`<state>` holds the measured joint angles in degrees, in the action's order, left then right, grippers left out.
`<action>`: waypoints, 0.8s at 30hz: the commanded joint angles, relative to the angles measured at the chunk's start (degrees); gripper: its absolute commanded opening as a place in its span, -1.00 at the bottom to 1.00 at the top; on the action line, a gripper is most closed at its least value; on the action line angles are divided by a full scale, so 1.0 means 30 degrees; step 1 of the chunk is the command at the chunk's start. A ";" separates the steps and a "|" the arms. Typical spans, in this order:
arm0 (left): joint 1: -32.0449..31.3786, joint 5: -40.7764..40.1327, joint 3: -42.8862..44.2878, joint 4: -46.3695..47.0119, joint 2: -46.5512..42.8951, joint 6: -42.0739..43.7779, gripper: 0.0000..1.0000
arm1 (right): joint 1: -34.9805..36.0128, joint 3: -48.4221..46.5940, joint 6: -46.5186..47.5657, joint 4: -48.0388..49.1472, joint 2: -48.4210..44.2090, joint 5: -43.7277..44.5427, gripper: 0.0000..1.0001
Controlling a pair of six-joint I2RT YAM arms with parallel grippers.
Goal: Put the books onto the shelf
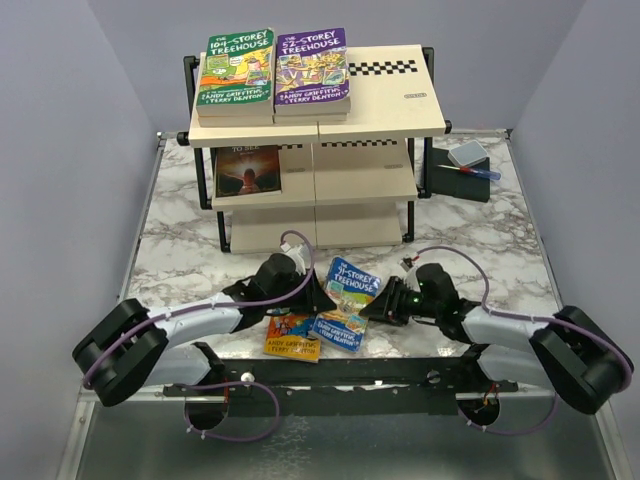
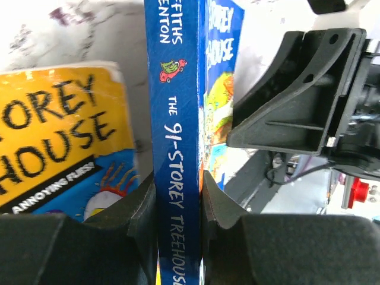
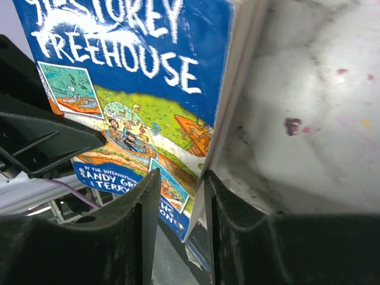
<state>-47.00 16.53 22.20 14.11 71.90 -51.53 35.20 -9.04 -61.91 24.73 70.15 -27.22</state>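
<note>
A blue "91-Storey Treehouse" book (image 1: 352, 285) stands tilted off the table near the front edge, between both arms. My left gripper (image 1: 318, 296) (image 2: 178, 190) is shut on its spine (image 2: 178, 119), with both pads pressed against it. My right gripper (image 1: 374, 310) (image 3: 178, 184) is open, its jaws straddling the book's lower corner (image 3: 196, 208) with a gap on the cover side. A yellow-orange book (image 1: 290, 340) (image 2: 59, 136) lies flat under the blue one. On the shelf (image 1: 390, 100), a green book (image 1: 237, 68) and a purple book (image 1: 312, 66) lie on the top tier, and a dark book (image 1: 248, 170) on the middle tier.
A small dark box (image 1: 458, 175) with a grey top and a blue pen (image 1: 480, 172) sits right of the shelf. Marble tabletop (image 1: 480, 240) shows between the shelf and the arms. Grey walls enclose the table on three sides.
</note>
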 commanded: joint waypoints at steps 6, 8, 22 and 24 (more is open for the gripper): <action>-0.0267 0.0625 0.1883 -0.0414 -0.4380 -0.0598 -1.00 | 0.0076 0.0232 -0.0001 -0.3163 -0.7332 0.1384 0.26; -0.0217 0.0517 0.2066 -0.0289 -0.5157 -0.0909 -1.00 | 0.0099 0.0202 -0.0025 -0.3724 -0.8786 0.1414 0.34; -0.0191 -0.0519 0.2114 0.3133 -0.9599 -0.3812 -1.00 | 0.0102 -0.1101 0.0064 -0.3343 -1.3725 -0.0522 0.54; -0.0183 -0.0740 0.1997 0.3796 -1.0042 -0.4278 -1.00 | 0.0099 -0.1225 -0.0144 -0.2799 -1.3661 -0.0950 0.56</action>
<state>-47.48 16.67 26.35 15.11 45.30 -60.03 35.29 -10.37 -62.04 14.94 29.30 -26.30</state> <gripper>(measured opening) 0.276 0.771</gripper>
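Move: The 91-Storey book is already between the hands, spine in the left fingers and page edge at the right ones; its middle is about 6 cm right of the left hand, and 5 cm left and 2 ahead of the right, at hand height. From the left hand, the 130-Storey book lies roughly 7 cm left, 6 back and 4 below; the shelf's lower front edge is some 13 cm ahead and 2 left, about level. The 91-Storey book goes almost straight up off the work area, its spine kept pinched in the left fingers, which climb some 18 cm and tip up out of their downward slant. The right hand rises with it, about 15 cm, also tipping up, while its fingers spread wide around the page edge and give up their grip. ##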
